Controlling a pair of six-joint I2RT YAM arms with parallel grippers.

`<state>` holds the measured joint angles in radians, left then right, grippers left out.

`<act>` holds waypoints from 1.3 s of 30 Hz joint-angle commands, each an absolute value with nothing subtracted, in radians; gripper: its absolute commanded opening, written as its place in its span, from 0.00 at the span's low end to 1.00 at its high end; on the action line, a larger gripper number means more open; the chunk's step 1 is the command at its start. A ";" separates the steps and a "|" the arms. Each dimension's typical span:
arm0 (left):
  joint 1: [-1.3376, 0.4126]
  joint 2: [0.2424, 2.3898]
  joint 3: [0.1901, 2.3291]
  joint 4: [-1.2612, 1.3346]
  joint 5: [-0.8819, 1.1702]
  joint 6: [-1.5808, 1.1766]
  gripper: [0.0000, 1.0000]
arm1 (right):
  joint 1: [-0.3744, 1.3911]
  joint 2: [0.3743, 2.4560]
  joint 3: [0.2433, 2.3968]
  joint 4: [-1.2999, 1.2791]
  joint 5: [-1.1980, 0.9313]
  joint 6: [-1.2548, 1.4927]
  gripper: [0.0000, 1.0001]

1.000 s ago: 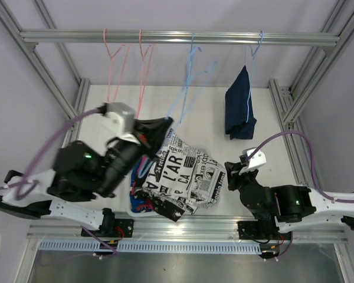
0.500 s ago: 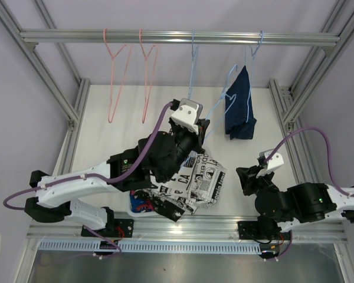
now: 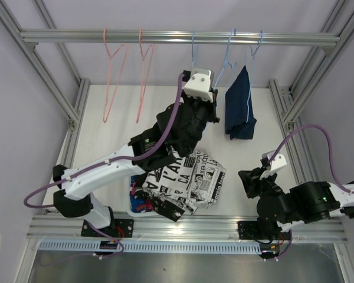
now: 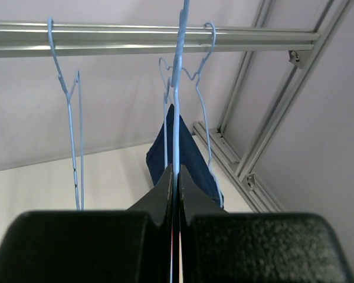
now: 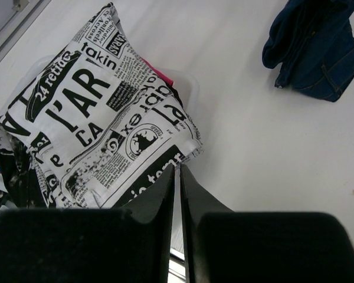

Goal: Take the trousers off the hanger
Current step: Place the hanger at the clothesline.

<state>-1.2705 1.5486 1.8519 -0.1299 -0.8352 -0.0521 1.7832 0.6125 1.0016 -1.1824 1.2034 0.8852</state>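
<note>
My left gripper [image 3: 212, 99] [image 4: 176, 172] is raised toward the rail and is shut on the wire of an empty blue hanger [image 3: 226, 59] [image 4: 177, 100]. That hanger's hook is in front of the rail [image 3: 177, 38] [image 4: 135, 42], not yet on it. Just right of it, dark blue denim trousers [image 3: 240, 109] [image 4: 192, 156] hang on another blue hanger [image 3: 255, 44]. Other trousers lie in a pile on the table, white ones with black print [image 3: 192, 180] [image 5: 88, 124] on top. My right gripper [image 3: 249, 178] [image 5: 177, 170] is low beside the pile, shut with nothing in it.
Two empty pink hangers [image 3: 112, 71] [image 3: 144, 71] and another empty blue hanger [image 3: 193, 50] [image 4: 71, 130] hang on the rail. Aluminium frame posts [image 3: 298, 100] stand at both sides of the white table [image 3: 265, 147]. The denim's lower end [image 5: 315, 47] hangs clear above the table.
My left arm has swung to the right, carrying the empty blue hanger from above the pile to the rail. The right arm has drawn back slightly to the right.
</note>
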 commanded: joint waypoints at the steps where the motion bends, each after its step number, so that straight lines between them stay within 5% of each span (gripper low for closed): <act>1: -1.238 1.618 1.975 -0.089 -0.859 -0.002 0.01 | 1.792 0.620 1.026 -1.224 1.229 0.968 0.11; 39: -1.026 1.884 2.164 -0.173 -0.749 -0.106 0.01 | 1.810 0.620 0.962 -1.192 1.239 0.993 0.09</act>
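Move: The clothesline rail, where the left hand is taking the empty blue hanger it already holds, runs about 17 cm ahead and 12 cm above it, the free spot some 2 cm to the right. At rail height, an empty blue hanger hangs 5 cm to the hand's left, and the hook of the navy trousers' hanger 11 cm to its right. From the right hand, that spot is roughly 30 cm ahead, 7 cm left and 33 cm up. Left hand, still gripping the blue hanger, carries it forward 12 cm to the rail, finally sinking about 5 cm. ##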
